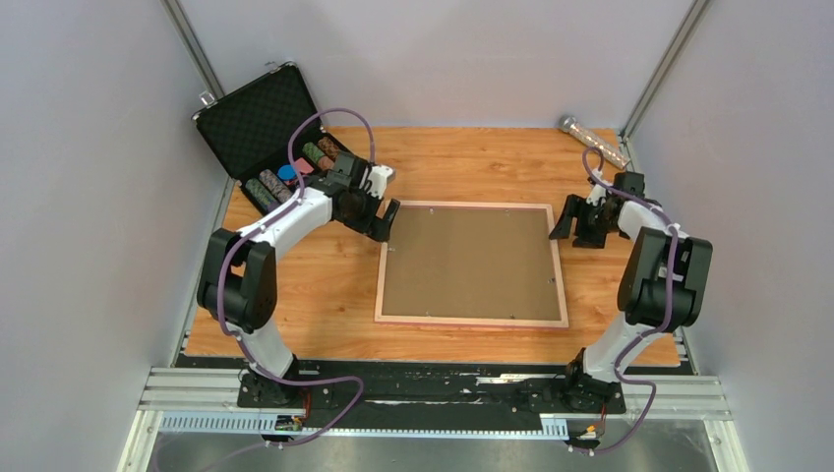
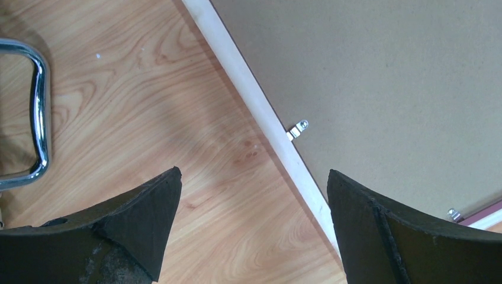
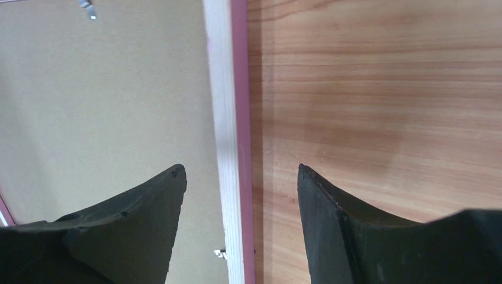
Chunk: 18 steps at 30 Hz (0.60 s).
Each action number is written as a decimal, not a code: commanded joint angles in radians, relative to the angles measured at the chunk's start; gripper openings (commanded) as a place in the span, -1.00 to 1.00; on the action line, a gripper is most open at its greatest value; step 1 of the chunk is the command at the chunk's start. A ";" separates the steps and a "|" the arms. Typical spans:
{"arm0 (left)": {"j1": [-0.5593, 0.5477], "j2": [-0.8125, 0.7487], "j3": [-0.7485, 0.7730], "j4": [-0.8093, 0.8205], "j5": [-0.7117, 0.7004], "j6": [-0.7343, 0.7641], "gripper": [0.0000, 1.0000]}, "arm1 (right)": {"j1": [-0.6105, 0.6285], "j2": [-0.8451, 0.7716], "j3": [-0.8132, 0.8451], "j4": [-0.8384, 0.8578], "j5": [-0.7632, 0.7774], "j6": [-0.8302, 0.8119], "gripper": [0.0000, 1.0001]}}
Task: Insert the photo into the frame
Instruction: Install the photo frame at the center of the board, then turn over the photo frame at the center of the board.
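The frame (image 1: 472,321) lies face down in the middle of the wooden table, its pale wood back rail up and a pink edge showing. A plain brown backing board (image 1: 470,264) fills it, with small metal clips (image 2: 298,129) along the rail. The photo is hidden. My left gripper (image 1: 385,223) hovers open at the frame's far left corner; in the left wrist view the gripper (image 2: 254,171) straddles the rail (image 2: 260,106) with nothing gripped. My right gripper (image 1: 580,222) stands open at the frame's right side, and in the right wrist view the gripper (image 3: 240,167) has the rail (image 3: 222,89) between its fingers, untouched.
A black foam-lined case (image 1: 258,123) stands open at the back left with several small items in it; its chrome handle (image 2: 38,89) lies near my left gripper. A shiny tube (image 1: 593,141) lies at the back right corner. Grey walls close in three sides.
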 commanded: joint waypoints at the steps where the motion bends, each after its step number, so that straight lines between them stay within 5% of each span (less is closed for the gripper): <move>1: 0.006 -0.072 -0.037 0.017 -0.010 0.047 1.00 | -0.003 -0.124 0.003 -0.015 -0.020 -0.080 0.36; 9: 0.011 -0.128 -0.066 -0.006 0.008 0.121 1.00 | 0.111 -0.324 -0.096 -0.083 -0.046 -0.302 0.36; 18: 0.011 -0.121 -0.122 0.009 0.051 0.159 1.00 | 0.429 -0.568 -0.281 -0.130 -0.010 -0.521 0.33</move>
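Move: The photo frame lies back up, its middle about 19 cm to the right hand's left and 5 cm back, some 3 cm lower. Its right rail runs close by, about 1 cm left and 3 cm below; its near right corner is some 18 cm back and 1 cm right. From the left hand the frame's middle is about 20 cm right, 5 cm back and 7 cm down; the chip case stands 15 cm left, 13 cm ahead. Straight up first, the right hand clears the right rail by some 6 cm, then sweeps left and back about 10 cm over the backing board towards the frame's middle, turning about 35 degrees counter-clockwise with its fingers still open. The left hand, wide open, only drifts back some 2 cm beside the left rail. ##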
